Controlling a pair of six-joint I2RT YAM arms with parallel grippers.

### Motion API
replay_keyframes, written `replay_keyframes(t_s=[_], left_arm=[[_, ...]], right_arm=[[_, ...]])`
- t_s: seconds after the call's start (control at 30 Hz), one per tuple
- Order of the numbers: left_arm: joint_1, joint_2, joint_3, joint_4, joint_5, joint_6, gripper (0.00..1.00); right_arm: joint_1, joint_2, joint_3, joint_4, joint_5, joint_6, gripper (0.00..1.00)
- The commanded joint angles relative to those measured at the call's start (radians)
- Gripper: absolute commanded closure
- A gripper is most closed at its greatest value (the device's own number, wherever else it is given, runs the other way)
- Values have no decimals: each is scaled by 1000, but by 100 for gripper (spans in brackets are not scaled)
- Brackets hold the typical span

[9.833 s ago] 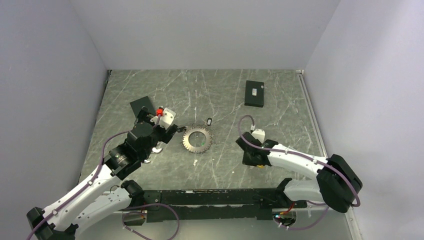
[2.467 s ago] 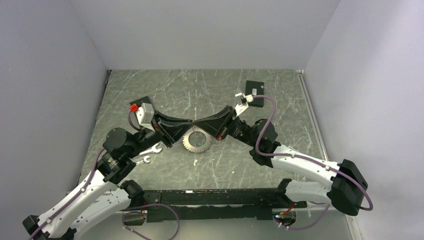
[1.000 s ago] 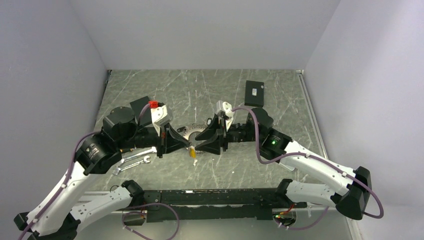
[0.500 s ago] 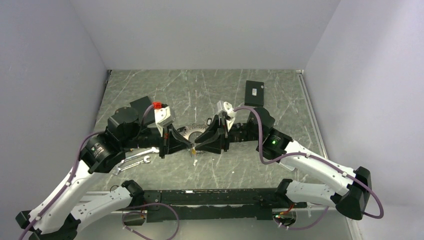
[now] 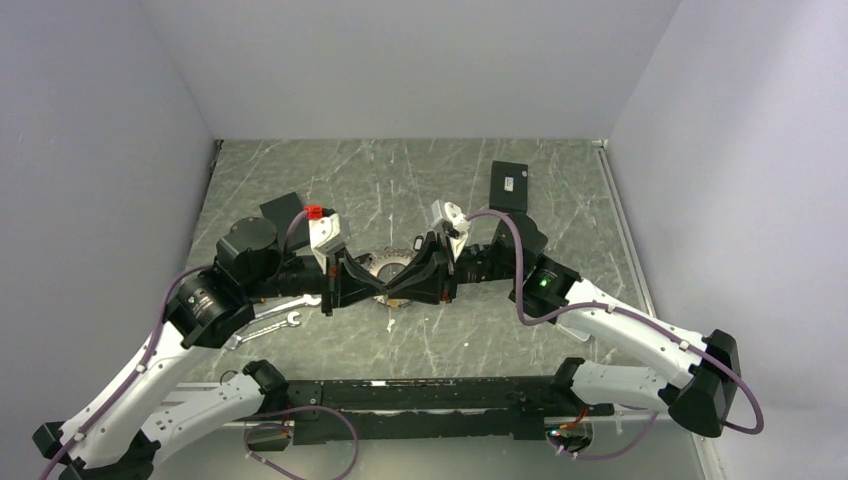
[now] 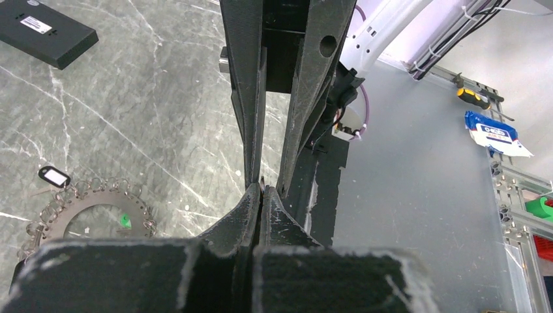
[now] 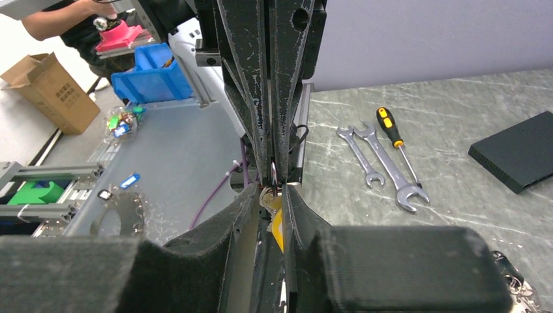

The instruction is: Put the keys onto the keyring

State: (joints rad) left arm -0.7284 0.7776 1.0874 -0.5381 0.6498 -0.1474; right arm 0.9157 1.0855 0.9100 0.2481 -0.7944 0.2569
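Observation:
My left gripper (image 5: 375, 293) and right gripper (image 5: 392, 293) meet tip to tip just above the table, in front of the keyring (image 5: 383, 266), a flat toothed ring half hidden behind them. The keys (image 7: 272, 207), a silver one and one with an orange-yellow head, sit between the right fingertips. The left fingers (image 6: 250, 202) are pressed shut on a thin metal edge at their tips. The keyring lies flat in the left wrist view (image 6: 85, 212), apart from both grippers. Its edge shows in the right wrist view (image 7: 514, 279).
Two wrenches (image 5: 268, 315) and an orange-handled screwdriver (image 7: 392, 134) lie left of the left arm. A small black tag (image 6: 53, 176) lies beside the keyring. A black box (image 5: 510, 187) is at the back right and a black pad (image 5: 283, 210) at the back left. A small key (image 5: 390, 323) lies on the table.
Both grippers lifted off the table and swung level, then closed in until their tips met. In the last second the hanging orange-yellow key went from plainly visible to hidden between the tips.

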Motion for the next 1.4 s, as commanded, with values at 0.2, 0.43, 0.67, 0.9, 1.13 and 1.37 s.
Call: replay_keyframes(t_s=[0.2, 0.43, 0.67, 0.9, 1.13, 1.37], left_arm=[[2, -31, -40, 119, -3, -43, 100], [2, -51, -77, 181, 8, -66, 100], [3, -74, -81, 184, 31, -70, 75], [2, -87, -70, 155, 25, -65, 51], [1, -118, -17, 81, -108, -39, 34], [2, -151, -16, 0, -268, 29, 23]], right_arm=[[2, -4, 44, 75, -16, 0, 81], [2, -5, 41, 101, -33, 11, 100], [2, -27, 28, 102, -35, 7, 100], [2, -31, 17, 112, -27, 16, 100], [0, -7, 95, -121, 172, -12, 100], [-1, -32, 86, -223, 322, 13, 100]])
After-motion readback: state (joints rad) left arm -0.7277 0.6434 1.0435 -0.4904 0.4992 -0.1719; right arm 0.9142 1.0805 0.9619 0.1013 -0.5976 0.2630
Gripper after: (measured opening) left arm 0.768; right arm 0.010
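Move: The keyring, with a key and the yellow tag hanging from it, is still pinched in the left fingertips, about 1 cm to the right of the left hand point. The right fingers, partly open, face it with the ring about 1 cm to their left at the same height. From the left hand, some 28 cm below on the table, the toothed disc lies about 17 cm ahead and 1 cm left, the black key tag about 25 cm ahead and 4 cm right, and the wrenches roughly 9 cm ahead and 26 cm left. The right fingers close fully on the keyring between the facing fingertips while the left still grips it; only then does the left hand open wide and let go, both hands rising about 1 cm meanwhile. The left then backs off about 2 cm to its left and a little further up, and the right, keeping its pinch, carries the ring about 3 cm forward while swinging some 10 degrees clockwise. ##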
